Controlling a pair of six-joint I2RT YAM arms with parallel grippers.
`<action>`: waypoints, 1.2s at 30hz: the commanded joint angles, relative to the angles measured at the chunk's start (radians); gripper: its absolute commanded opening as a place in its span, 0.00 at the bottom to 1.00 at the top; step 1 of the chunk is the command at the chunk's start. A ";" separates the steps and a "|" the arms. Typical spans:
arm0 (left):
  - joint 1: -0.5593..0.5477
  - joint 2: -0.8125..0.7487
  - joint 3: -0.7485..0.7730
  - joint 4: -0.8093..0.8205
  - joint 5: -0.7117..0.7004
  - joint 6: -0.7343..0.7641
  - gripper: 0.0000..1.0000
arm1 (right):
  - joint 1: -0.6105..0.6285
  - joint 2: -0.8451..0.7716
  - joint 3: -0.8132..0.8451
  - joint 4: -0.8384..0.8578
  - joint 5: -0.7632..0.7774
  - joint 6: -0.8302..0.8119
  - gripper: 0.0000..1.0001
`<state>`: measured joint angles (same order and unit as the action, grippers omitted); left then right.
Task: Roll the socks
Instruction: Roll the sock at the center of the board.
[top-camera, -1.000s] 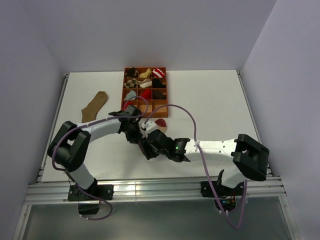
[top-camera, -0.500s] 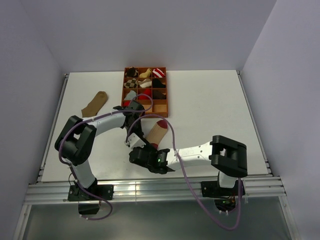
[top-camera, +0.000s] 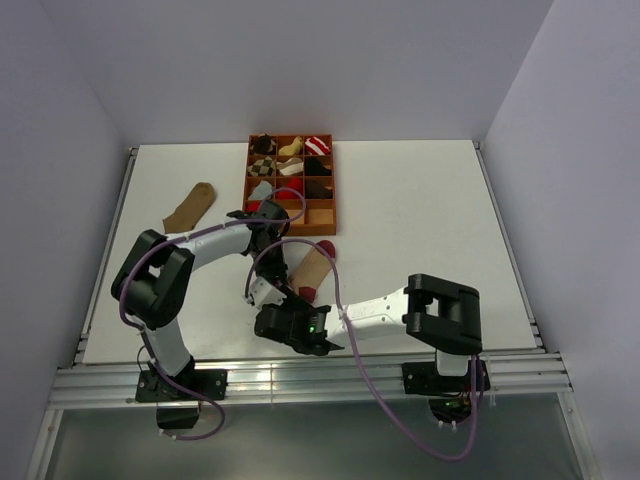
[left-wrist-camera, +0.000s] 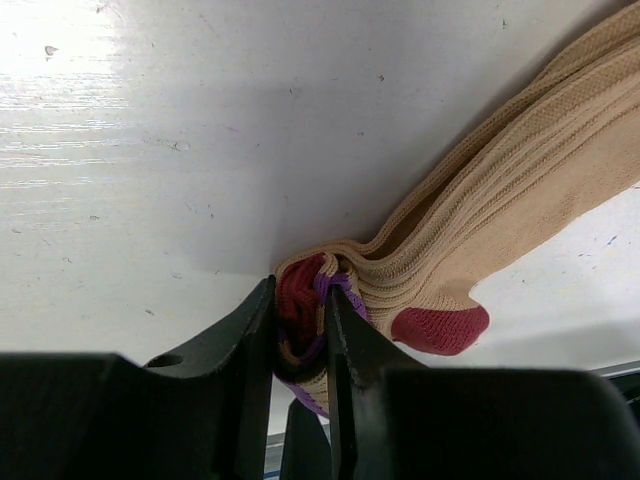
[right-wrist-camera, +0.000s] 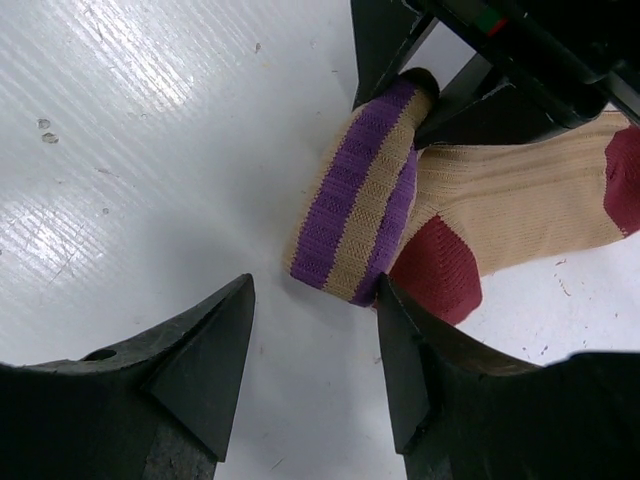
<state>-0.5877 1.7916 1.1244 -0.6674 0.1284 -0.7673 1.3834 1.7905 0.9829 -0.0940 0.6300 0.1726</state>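
Note:
The beige sock (top-camera: 314, 266) with a maroon toe and heel lies near the table's middle. Its purple-striped cuff (right-wrist-camera: 362, 208) is folded into a small roll. My left gripper (left-wrist-camera: 298, 292) is shut on that roll (left-wrist-camera: 300, 300), and the leg (left-wrist-camera: 500, 190) stretches away to the right. My right gripper (right-wrist-camera: 315, 312) stands open just short of the cuff, with bare table between its fingers; the right finger is close to the maroon heel (right-wrist-camera: 440, 268). From above, the right gripper (top-camera: 283, 322) sits at the sock's near end. A plain brown sock (top-camera: 190, 210) lies flat at the far left.
An orange-brown compartment tray (top-camera: 338, 200) holding several small sock bundles stands at the back centre, just beyond my left wrist. Purple cables (top-camera: 340, 290) loop over the sock and both arms. The table's near edge runs close behind the right gripper.
My right arm has folded in and turned and lowered its gripper, uncovering more of the beige sock. The left gripper has kept its hold on the cuff and shifted a little.

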 joint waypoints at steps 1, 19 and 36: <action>0.002 0.051 -0.014 -0.054 -0.056 0.033 0.01 | 0.005 0.026 0.045 0.046 0.046 -0.004 0.59; 0.002 -0.012 -0.035 0.006 -0.049 0.045 0.19 | -0.030 0.060 -0.038 0.086 -0.023 0.079 0.00; 0.083 -0.382 -0.218 0.273 -0.088 -0.112 0.66 | -0.426 -0.175 -0.345 0.430 -0.926 0.303 0.00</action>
<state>-0.5266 1.4845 0.9596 -0.4870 0.0689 -0.8162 1.0077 1.6268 0.6842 0.2684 -0.0589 0.4110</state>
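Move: Just ahead of the open right hand, about 3 cm forward and 2 cm down, lies the striped rolled cuff; its middle is some 2 cm behind and 1 cm below the left hand, which still pinches its far end. The red heel patch lies roughly 5 cm right of the left hand and 1 cm back, and the red toe about 9 cm forward and 9 cm right of the left hand, both around 2 cm lower. Easing down and forward some 2 cm, the right hand shuts on the near end of the rolled cuff while the left still holds the far end. Keeping its pinch, the right then shifts about 2 cm right and turns roughly 40 degrees, its fingers swinging from forward to mostly leftward; the left opens, frees the roll and lifts about 6 cm, drifting forward and left. ##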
